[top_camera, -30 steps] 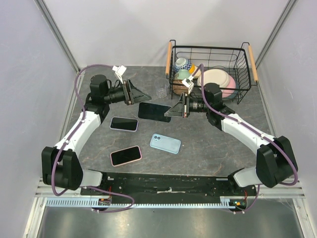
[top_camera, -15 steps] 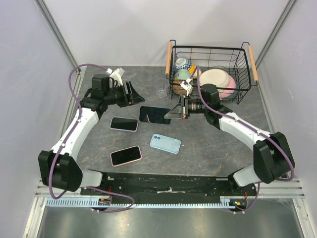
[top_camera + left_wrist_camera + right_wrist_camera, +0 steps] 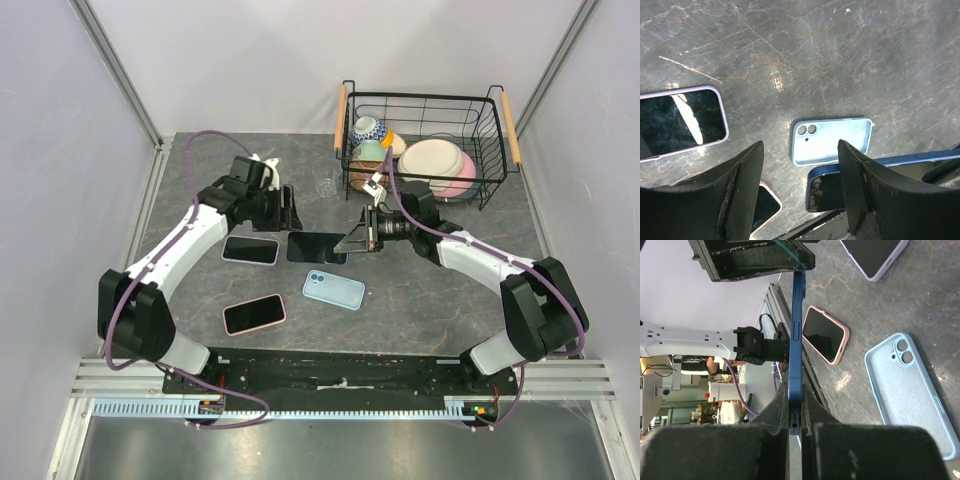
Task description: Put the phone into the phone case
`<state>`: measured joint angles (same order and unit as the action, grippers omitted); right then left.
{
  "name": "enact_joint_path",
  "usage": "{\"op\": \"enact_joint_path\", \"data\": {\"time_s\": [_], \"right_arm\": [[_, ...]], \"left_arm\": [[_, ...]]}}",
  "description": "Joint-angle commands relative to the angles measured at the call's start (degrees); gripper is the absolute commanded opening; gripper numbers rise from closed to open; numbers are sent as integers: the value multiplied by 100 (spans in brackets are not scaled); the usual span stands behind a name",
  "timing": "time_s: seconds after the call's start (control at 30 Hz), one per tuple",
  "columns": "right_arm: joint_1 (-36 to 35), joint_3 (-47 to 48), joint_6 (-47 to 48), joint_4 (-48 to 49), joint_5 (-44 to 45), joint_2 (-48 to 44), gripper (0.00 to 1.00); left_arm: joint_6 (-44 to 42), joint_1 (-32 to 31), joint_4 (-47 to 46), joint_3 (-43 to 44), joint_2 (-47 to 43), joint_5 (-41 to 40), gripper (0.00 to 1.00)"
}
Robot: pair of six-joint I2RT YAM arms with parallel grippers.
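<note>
My right gripper [image 3: 358,243] [image 3: 796,400] is shut on the short end of a dark blue phone [image 3: 315,247] [image 3: 797,340], holding it off the table with its dark screen up. The phone's far end shows low in the left wrist view [image 3: 832,190]. My left gripper [image 3: 288,210] [image 3: 800,150] stands open just beyond that far end, nothing between its fingers [image 3: 755,255]. The light blue phone case [image 3: 334,290] [image 3: 832,141] [image 3: 912,390] lies flat on the table below and in front of the phone, camera cut-out to the left.
A lavender-cased phone [image 3: 250,249] [image 3: 680,120] and a pink-cased phone [image 3: 254,314] [image 3: 825,335] lie left of the case. A small glass [image 3: 326,186] stands behind. A wire basket [image 3: 420,95] with bowls and plates sits at the back right.
My left arm has swung right and nearer, bringing its open gripper to the phone's end. The right gripper has carried the phone a little toward the near side.
</note>
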<state>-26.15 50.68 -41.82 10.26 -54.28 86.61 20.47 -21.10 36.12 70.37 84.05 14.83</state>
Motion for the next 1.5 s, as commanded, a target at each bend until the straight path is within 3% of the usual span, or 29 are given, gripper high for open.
{"op": "enact_joint_path", "data": {"time_s": [0.0, 0.3, 0.7, 1.0, 1.47], "right_arm": [[-22, -145, 166, 160, -223, -48, 0], [-13, -690, 438, -68, 31, -136, 0], [14, -664, 359, -349, 532, 66, 0], [101, -1120, -185, -315, 1200, -21, 0], [119, -1745, -1574, 776, 1069, -161, 0]], "left_arm": [[-158, -464, 167, 407, 366, -507, 67], [-34, -807, 159, 671, 1060, -200, 64], [176, -799, -245, 539, 806, -252, 65], [177, -790, -281, 416, 876, -174, 65], [194, -790, -483, -32, 806, -103, 64]]}}
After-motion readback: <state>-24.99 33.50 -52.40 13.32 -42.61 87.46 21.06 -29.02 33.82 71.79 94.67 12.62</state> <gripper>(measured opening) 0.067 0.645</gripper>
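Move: The phone is already clamped by its right end in my right hand. The middle of the light blue phone case lies about 13 cm below that hand, roughly 5 cm back and 2 cm to the left. The lilac-cased phone lies some 20 cm left of the case and 10 cm farther out; the pink-cased phone about 19 cm left of the case and 6 cm nearer me. From my empty left hand, the light blue case is about 10 cm right, 12 cm back and 12 cm down. Keeping the phone pinched by its right end, I lower it with my right hand about 11 cm towards the light blue case, easing a few centimetres right and slightly back. Late on I roll its forward edge down some 20 degrees and swing it about 15 degrees clockwise. My open left hand comes some 5 cm right and 5 cm down, ending near the phone's free end without gripping it. ##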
